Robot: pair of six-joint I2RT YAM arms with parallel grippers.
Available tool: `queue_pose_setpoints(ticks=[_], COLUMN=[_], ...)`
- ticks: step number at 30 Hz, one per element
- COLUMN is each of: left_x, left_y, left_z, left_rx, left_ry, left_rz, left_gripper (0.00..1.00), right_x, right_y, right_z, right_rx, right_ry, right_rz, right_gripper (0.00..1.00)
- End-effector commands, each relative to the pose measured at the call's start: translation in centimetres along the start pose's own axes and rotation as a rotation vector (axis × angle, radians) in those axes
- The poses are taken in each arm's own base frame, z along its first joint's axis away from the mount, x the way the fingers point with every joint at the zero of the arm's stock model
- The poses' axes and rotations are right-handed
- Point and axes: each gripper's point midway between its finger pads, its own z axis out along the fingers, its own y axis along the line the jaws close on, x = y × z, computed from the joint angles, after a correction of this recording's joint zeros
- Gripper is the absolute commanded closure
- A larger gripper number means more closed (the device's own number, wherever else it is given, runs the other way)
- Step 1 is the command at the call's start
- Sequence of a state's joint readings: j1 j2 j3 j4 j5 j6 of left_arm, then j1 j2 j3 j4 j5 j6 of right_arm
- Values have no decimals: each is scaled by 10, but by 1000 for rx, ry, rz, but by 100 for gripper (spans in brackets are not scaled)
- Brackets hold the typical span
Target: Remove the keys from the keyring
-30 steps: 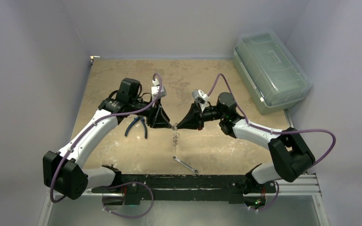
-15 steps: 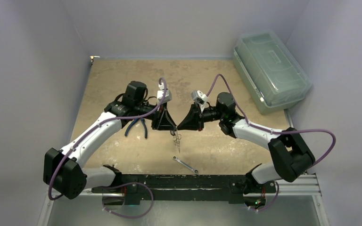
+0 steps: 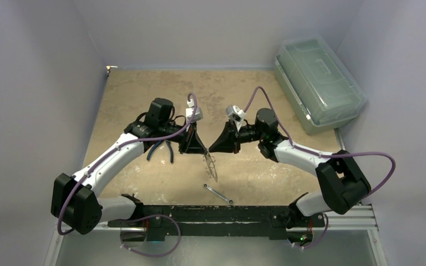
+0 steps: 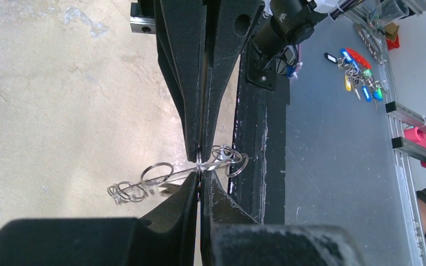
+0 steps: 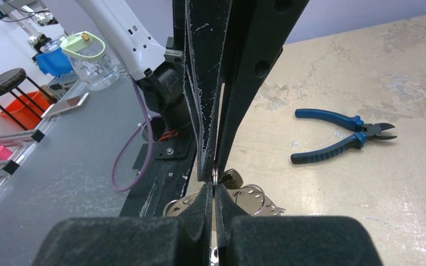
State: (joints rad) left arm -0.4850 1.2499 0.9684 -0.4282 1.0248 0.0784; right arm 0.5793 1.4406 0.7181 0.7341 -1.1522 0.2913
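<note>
The keys are a small silvery bunch hanging in the air between my two grippers, tilted down to the right. The keyring is a thin silver wire ring. My left gripper is shut on its edge, with further small rings and the keys sticking out on both sides. My right gripper is shut on the keyring too, and flat keys hang just behind its fingertips. In the top view the left gripper and right gripper meet tip to tip above the table.
Blue-handled pliers lie on the table under the left arm and show again as pliers. A slim silver wrench lies near the front edge. A lidded clear bin stands at the back right. The black base rail runs along the front.
My left gripper has moved right to the ring and shut on it. The bunch of keys, which hung straight down, now swings out tilted to the right. The right gripper stayed shut.
</note>
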Motion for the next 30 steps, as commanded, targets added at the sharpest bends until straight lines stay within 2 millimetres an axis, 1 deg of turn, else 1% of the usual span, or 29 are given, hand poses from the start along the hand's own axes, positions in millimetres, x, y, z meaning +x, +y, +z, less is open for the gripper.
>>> queue_pose_setpoints(ticks=[1,3,5,6,9,16,25,30], left_x=[-14,-14,-13,-12,-8,-9,-10,-9], left_y=[2,2,0,0,-5,-9,-9,-9], left_z=[-2,-2,-3,-3,-1,3,4,5], left_rx=[-30,-33,-23,-20,4,22,20,19], left_ry=[-27,-17,-8,-6,13,21,21,23], left_rz=[20,21,23,19,17,19,21,21], left_gripper=[100,100,100,100,100,100,100,100], right_x=[-14,-6,4,7,3,4,-2,-2], right_y=[6,2,-9,-8,-4,-3,5,5], right_z=[0,-2,-7,-8,-10,-12,-4,-1], right_rx=[-41,-36,4,-2,-7,-8,-37,-38], right_ry=[9,77,175,205,227,273,273,275], right_rz=[-93,-75,-154,-169,-181,-188,-157,-139], right_gripper=[99,90,82,77,69,67,64,65])
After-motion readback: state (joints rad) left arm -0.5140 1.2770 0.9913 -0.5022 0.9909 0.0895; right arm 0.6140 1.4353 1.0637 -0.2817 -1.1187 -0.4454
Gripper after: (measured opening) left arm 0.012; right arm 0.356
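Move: The keyring is pinched at both hands' fingertips: right at the left hand's point and about 1 cm to the left of the right hand's. From the left hand, its metal plate hangs some 5 cm below and 1 cm back, and 1 cm to the right. On the table some 20 cm below the left hand, the pliers lie about 8 cm ahead and 17 cm left; the wrench lies about 8 cm back and 4 cm right. Right fingers open, releasing the keyring and tipping some 15 degrees down; left keeps pinching and sinks 1 cm. ##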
